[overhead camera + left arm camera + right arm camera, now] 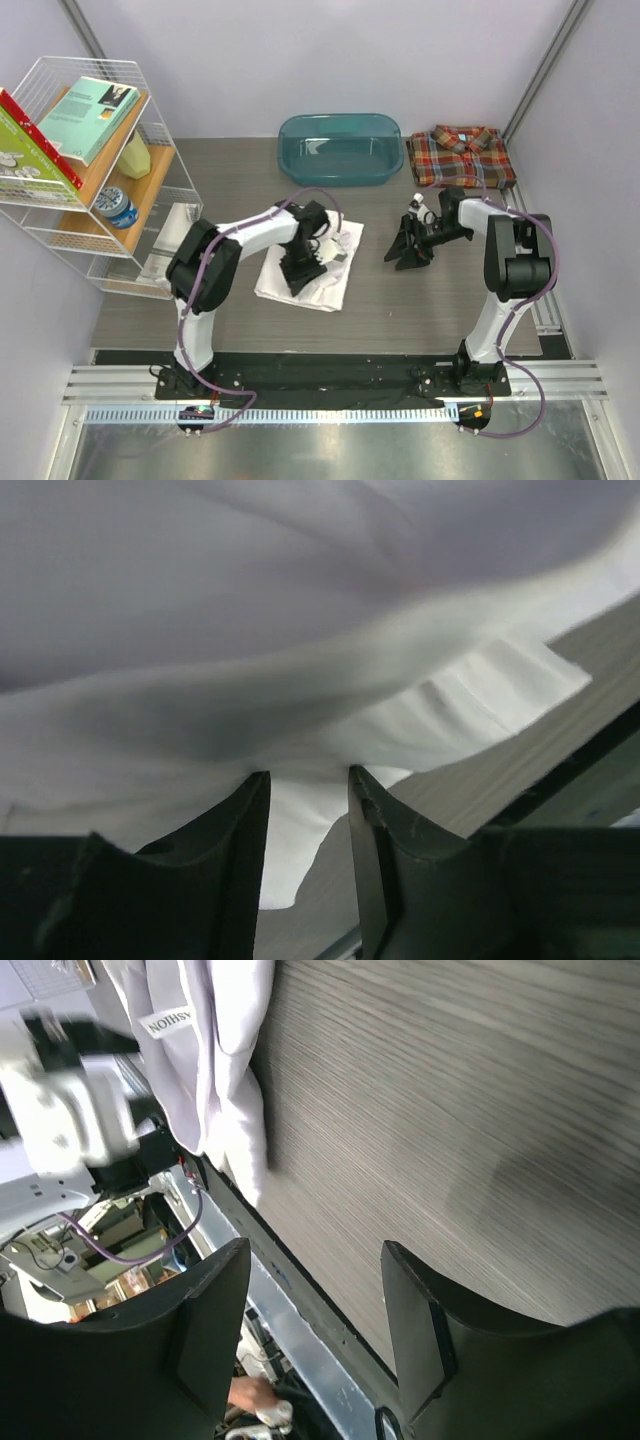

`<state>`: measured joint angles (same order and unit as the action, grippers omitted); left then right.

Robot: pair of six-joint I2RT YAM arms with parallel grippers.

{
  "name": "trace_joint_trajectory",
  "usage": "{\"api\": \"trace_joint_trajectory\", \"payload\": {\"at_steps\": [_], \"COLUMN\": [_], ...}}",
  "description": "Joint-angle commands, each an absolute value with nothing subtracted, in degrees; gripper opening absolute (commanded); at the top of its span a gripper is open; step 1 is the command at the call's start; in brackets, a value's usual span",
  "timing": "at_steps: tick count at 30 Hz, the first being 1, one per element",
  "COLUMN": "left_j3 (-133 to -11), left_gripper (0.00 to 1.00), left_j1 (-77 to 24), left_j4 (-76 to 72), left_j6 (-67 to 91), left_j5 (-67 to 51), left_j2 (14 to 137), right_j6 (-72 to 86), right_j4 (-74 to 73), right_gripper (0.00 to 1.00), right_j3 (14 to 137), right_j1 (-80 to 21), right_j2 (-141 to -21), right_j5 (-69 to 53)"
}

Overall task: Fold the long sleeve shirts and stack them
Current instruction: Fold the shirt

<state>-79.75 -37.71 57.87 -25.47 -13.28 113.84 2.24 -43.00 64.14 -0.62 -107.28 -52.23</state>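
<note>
The white long sleeve shirt [325, 258] lies folded on the table's middle left. My left gripper [303, 272] is down on it. In the left wrist view its fingers [250, 820] stand apart with the tips at a raised fold of the white shirt [300, 630]; the left gripper [307, 772] is open, pinching nothing. The plaid shirt [460, 155] lies folded at the back right. My right gripper [403, 256] hangs open over bare table between the two shirts. In the right wrist view, the right gripper [315, 1247] is empty and the white shirt [200, 1050] shows at the upper left.
A teal tub [340, 148] stands at the back centre, next to the plaid shirt. A wire shelf [90, 150] with books and a jar fills the left side, with papers [175, 235] at its foot. The table's near edge [300, 1280] shows in the right wrist view.
</note>
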Motion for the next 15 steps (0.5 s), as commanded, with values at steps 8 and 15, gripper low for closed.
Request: {"api": "trace_joint_trajectory", "payload": {"at_steps": [8, 15], "left_j3": [-97.06, -81.13], "left_gripper": [0.58, 0.66], "left_j1": [-51.43, -33.61], "left_j4": [46.87, 36.03], "left_j6": [6.05, 10.12], "left_j5": [-37.51, -37.62], "left_j2": [118.41, 98.88], "right_j6": [-4.04, -3.95], "right_j4": [-50.89, -50.1], "right_gripper": [0.6, 0.61], "right_j3": [74.96, 79.45], "right_j1": [2.9, -3.95], "right_j2": [-107.93, -112.05], "right_j5": [-45.35, -42.98]}}
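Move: Under and just beyond the left fingertips lies the folded white shirt, its middle about 7 cm ahead, 3 cm to the right and 1 cm lower, with the tips down on its near part. From that hand the teal bin stands roughly 30 cm ahead and 9 cm right, and the plaid stack about 29 cm ahead and 36 cm right. The white shirt's middle is some 21 cm left of the right hand, 2 cm ahead and 5 cm below. Dragging the white shirt's near part by low, slightly parted fingertips, the left hand sweeps fast to the right about 18 cm and a little back, then lifts off nearly 10 cm, easing forward and left. Its fingers open wider and swing about 30 degrees to point out to the right. The right hand, open and clear of the cloth, shifts about 5 cm forward and slightly right. ##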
